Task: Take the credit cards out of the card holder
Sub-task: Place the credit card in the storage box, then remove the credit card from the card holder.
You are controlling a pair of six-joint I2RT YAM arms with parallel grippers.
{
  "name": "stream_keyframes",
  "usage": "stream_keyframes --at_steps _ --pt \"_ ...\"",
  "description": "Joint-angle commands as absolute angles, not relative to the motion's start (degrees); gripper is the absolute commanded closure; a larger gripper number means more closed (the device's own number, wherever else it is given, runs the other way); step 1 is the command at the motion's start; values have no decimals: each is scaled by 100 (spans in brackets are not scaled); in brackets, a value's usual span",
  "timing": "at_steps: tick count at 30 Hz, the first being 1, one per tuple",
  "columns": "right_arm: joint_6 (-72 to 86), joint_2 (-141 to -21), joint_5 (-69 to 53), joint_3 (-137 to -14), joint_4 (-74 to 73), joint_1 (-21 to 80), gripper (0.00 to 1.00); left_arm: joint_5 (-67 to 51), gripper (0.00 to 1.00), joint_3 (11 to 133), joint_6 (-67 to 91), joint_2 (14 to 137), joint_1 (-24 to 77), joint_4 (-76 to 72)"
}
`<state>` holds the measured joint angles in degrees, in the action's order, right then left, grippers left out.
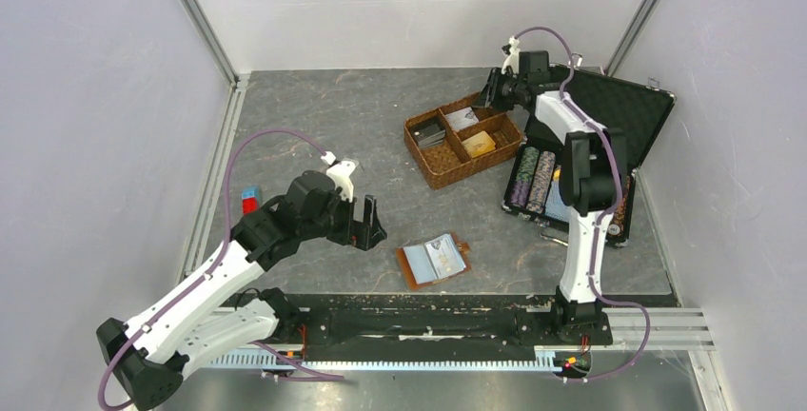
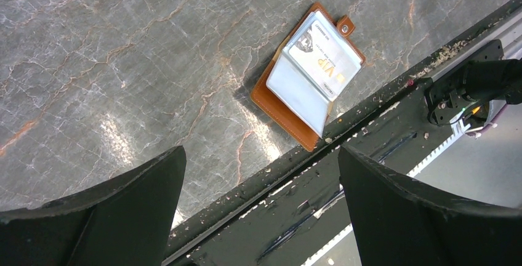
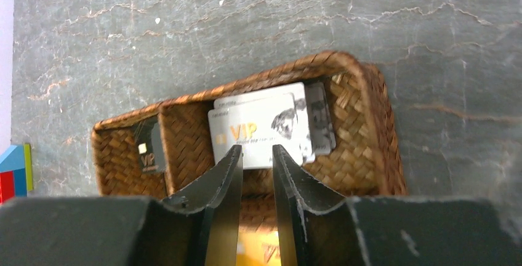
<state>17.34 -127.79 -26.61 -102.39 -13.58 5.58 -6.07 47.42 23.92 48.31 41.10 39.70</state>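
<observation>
The tan-brown card holder (image 1: 433, 261) lies open near the table's front edge, its clear sleeves up. A white VIP credit card (image 2: 323, 53) shows inside a sleeve of the card holder (image 2: 274, 103). My left gripper (image 1: 366, 225) hangs open to the holder's left with nothing between its fingers (image 2: 260, 155). My right gripper (image 1: 490, 97) is over the woven basket (image 1: 419, 159); its jaws (image 3: 255, 149) stand slightly apart and hold nothing. Just past its tips, white credit cards (image 3: 258, 130) lie in one basket compartment. A black card (image 3: 148, 152) and a golden-orange card (image 1: 479, 144) lie in other compartments.
A black hard case (image 1: 628, 111) lies open at the back right, with rows of poker chips (image 1: 533, 178) in it, right next to the basket. A red and blue block (image 1: 249, 200) sits at the left wall. The arms' black mounting rail (image 2: 345, 173) runs just below the holder.
</observation>
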Motion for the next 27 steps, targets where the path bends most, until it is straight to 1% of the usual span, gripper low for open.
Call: stream_keyframes --at_steps 1,5,8,10,16,18,21,24,27 --pt "1466 -11606 -2404 -9866 -1542 720 73 -476 0 4737 2258 4966 4104 3831" --pt "1408 -10764 -2045 -9114 -1886 923 72 -669 1 4760 2327 5073 4104 3791" --pt "1333 -10050 -1846 -8246 -1925 1161 71 -795 4 4671 2571 5144 4106 3675" --pt "1301 -9551 -1727 -7662 -1909 1382 71 -1078 5 4558 2767 5204 4104 3468" --pt "1628 -8109 -1618 -5778 -1415 2118 70 -1866 11 4121 3488 5393 4104 2624" --pt "1823 -7739 -1661 -5190 -1207 2338 70 -2045 14 3908 3793 5409 4104 2239" --pt "2068 -7257 -1711 -4379 -999 2693 70 -2345 19 3413 4453 5391 4118 1263" --pt "2217 -6956 -1842 -3823 -843 3072 70 -2427 28 3055 4848 5549 4122 552" --pt "2396 -6740 -1843 -3402 -648 3425 68 -2391 33 2891 4988 5843 4148 117"
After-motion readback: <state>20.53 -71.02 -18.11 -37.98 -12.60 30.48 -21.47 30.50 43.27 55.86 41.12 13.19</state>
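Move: From the right gripper, the card holder lies about 38 cm back and 14 cm to the left, some 9 cm lower. The storage box is centred 7 cm back and 4 cm left of that gripper, the white cards 2 cm back and 4 cm left, the chip case 21 cm back and 24 cm right, all roughly 7 cm below. From the left gripper, the card holder is about 15 cm right, 2 cm back and 14 cm down. Lift the right gripper clear of the storage box, then sweep it back about 33 cm and a little left towards the card holder, sinking again on the way and turning some 15 degrees counter-clockwise, fingers kept slightly open. Meanwhile bring the left gripper down and right, about 6 cm each, towards the card holder, tilting the wrist some 25 degrees and partly closing its wide-open fingers. Touch nothing yet. ##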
